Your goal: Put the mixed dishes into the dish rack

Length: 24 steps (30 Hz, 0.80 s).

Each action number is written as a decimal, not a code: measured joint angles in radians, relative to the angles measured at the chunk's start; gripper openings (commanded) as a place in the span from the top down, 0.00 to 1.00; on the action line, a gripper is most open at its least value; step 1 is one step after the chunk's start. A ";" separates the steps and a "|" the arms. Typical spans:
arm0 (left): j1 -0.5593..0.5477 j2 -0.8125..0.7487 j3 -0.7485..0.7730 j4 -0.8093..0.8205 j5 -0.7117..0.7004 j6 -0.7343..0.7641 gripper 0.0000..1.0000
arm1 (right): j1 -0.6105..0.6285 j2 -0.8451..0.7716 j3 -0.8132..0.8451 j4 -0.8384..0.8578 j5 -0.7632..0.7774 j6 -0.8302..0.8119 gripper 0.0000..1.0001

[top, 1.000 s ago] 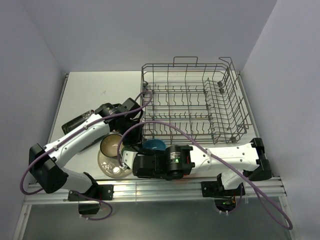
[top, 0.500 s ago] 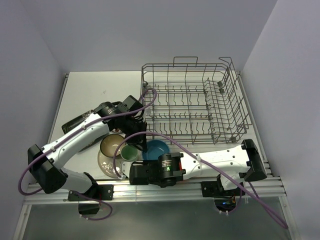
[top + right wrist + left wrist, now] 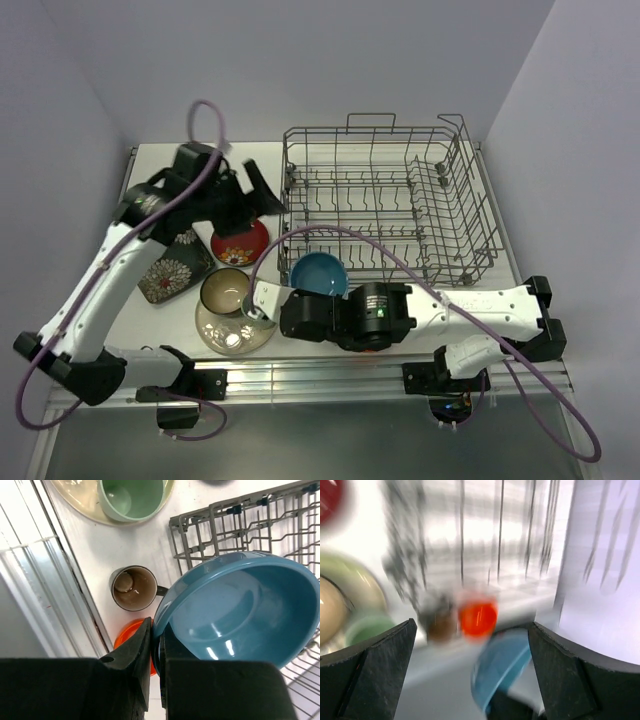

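Note:
My right gripper (image 3: pixel 159 645) is shut on the near rim of the blue-inside bowl (image 3: pixel 240 610), which hangs tilted at the front left corner of the dish rack (image 3: pixel 240 515). From above, that bowl (image 3: pixel 318 273) overlaps the front left corner of the grey wire rack (image 3: pixel 385 200). Below it on the table stand the small brown mug (image 3: pixel 134 588) and the orange bowl (image 3: pixel 131 635). The pale green cup (image 3: pixel 131 499) rests on the cream plate (image 3: pixel 80 495). My left gripper (image 3: pixel 268 197) is raised left of the rack, open and holding nothing; its own view is blurred.
A red saucer (image 3: pixel 240 242) and black square plates (image 3: pixel 175 268) lie left of the rack. A tan bowl (image 3: pixel 226 290) sits on the cream plate (image 3: pixel 215 335). The metal rail (image 3: pixel 320 378) runs along the table's near edge.
My left gripper has opened and swung up and back, away from the dishes, uncovering the red saucer. My right gripper has shut on the blue-inside bowl and carried it toward the rack.

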 measured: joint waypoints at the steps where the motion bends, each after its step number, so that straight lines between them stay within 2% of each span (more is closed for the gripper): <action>1: 0.021 -0.019 0.014 0.014 -0.054 -0.019 0.01 | -0.011 -0.007 0.002 0.000 -0.013 0.000 1.00; 5: 0.044 -0.151 0.019 0.079 -0.256 -0.089 0.01 | -0.150 -0.024 0.018 0.038 -0.137 -0.002 1.00; 10: 0.042 -0.362 -0.076 0.200 -0.367 -0.122 0.01 | -0.540 -0.047 0.059 0.148 -0.428 0.031 1.00; 14: 0.042 -0.412 -0.171 0.282 -0.352 -0.140 0.01 | -0.844 -0.042 0.100 0.284 -0.715 0.133 1.00; 17: 0.042 -0.391 -0.257 0.337 -0.303 -0.146 0.02 | -1.001 -0.018 0.101 0.419 -0.938 0.247 1.00; 21: 0.042 -0.344 -0.346 0.396 -0.228 -0.152 0.04 | -1.139 0.086 0.071 0.725 -1.237 0.483 1.00; 24: 0.042 -0.336 -0.372 0.430 -0.180 -0.140 0.05 | -1.199 0.230 0.050 1.032 -1.423 0.722 1.00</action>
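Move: The blue bowl is already pinched by its rim in my right hand. It is bound for the left-hand rows of the dish rack, about 29 cm ahead of that hand, level sideways and some 18 cm lower. Under that hand, about 18 cm down, the mug stands 5 cm ahead, the orange bowl 3 cm ahead and 11 cm right, and the green cup 8 cm ahead and 12 cm left. From my empty left hand those rows lie about 16 cm ahead, 7 cm right and 24 cm below. I keep the rim pinched and sweep my right hand some 27 cm forward and 12 cm up, away from the mug and in over the rack's left side, rolling the wrist roughly 80 degrees until the fingers point left, nearly level. My left hand, still wide open and empty, swings up and left out of the way, then comes most of the way back down and right. ##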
